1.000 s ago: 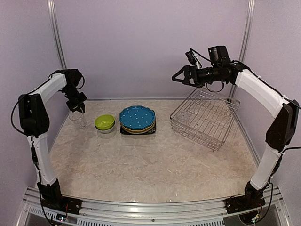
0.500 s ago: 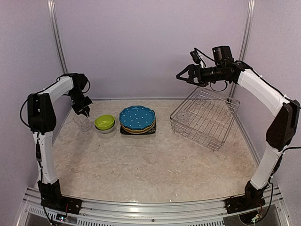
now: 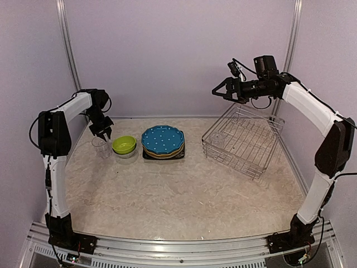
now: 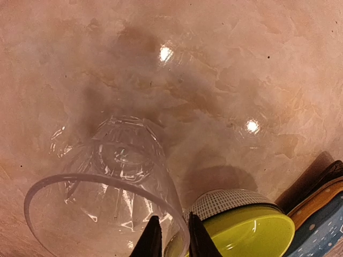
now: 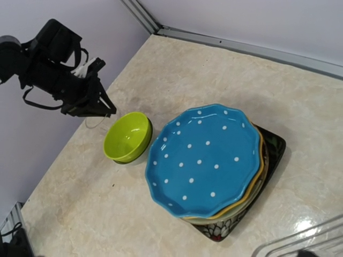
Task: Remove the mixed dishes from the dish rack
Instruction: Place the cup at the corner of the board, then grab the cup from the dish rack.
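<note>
A clear glass [image 3: 101,147] [image 4: 107,176] stands on the table just left of the lime-green bowl [image 3: 124,144] [image 4: 241,230], which is nested in a grid-patterned bowl [image 4: 225,201]. My left gripper [image 3: 102,133] [image 4: 172,217] is right above the glass. Its jaws are slightly parted astride the near rim, with a gap showing beside the rim. The blue white-dotted plate [image 3: 162,139] [image 5: 206,158] tops a stack over a yellow plate [image 5: 261,176] and the black square plate [image 5: 270,147]. My right gripper [image 3: 217,91] hangs open above the dish rack [image 3: 245,139], which holds another clear glass [image 3: 218,138].
The rack sits tilted at the back right near the right wall. A corner of its wire [image 5: 300,241] shows in the right wrist view. The left arm [image 5: 64,75] stretches along the left wall. Bare marbled tabletop [image 3: 178,195] fills the front.
My left gripper moved right and down with the glass, which now stands beside the lime-green bowl, and its jaws have parted a little. The right gripper drifted slightly right, still open.
</note>
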Available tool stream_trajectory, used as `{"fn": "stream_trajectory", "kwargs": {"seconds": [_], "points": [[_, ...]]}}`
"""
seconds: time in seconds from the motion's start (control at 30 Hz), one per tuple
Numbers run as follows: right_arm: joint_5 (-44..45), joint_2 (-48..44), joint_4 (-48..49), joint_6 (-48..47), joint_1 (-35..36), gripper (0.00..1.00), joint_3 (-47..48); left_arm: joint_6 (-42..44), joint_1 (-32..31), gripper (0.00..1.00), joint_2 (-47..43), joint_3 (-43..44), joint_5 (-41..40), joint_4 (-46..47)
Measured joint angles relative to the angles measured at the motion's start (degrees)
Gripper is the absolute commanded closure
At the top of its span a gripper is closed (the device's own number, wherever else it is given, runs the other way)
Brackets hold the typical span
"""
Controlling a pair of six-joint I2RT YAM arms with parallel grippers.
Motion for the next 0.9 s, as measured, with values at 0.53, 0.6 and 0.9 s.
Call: {"fn": "stream_trajectory", "kwargs": {"seconds": [0.53, 0.6, 0.9], "points": [[0.20, 0.02, -1.60, -2.05, -0.66, 0.01, -0.52, 1.01, -0.72, 0.01, -2.93, 9.20, -3.58, -1.86], [0.79, 0.02, -1.88, -2.40, -0.66, 0.01, -1.18, 1.40, -1.18, 0.01, -4.61, 10.25, -4.22, -1.86], [9.60, 0.42, -8.63, -6.40, 0.79, 0.01, -1.77, 2.69, -2.56, 0.01, -12.20, 10.47, -6.73, -0.87]]}}
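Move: The left hand is at the rim of the cup set on the board; the cup's middle is about 2 cm back, 4 cm left and 5 cm below. The green bowl stack is some 9 cm to this hand's right, level fore and aft; the blue plate stack is about 29 cm right and 3 cm ahead. From the right hand, the second cup is roughly 4 cm ahead, 2 cm left and 27 cm down, in the dish rack, whose middle is about 13 cm right and 6 cm ahead of the hand. Almost straight up, slowly then fast, the left hand leaves the cup: its fingers, already parting at the rim, spread wide, and it climbs about 16 cm while the fingertips swing some 20 degrees forward. The right hand, still wide open, first barely moves, then sinks about 5 cm with a slight shift right towards the second cup, its fingers tipping further down. ##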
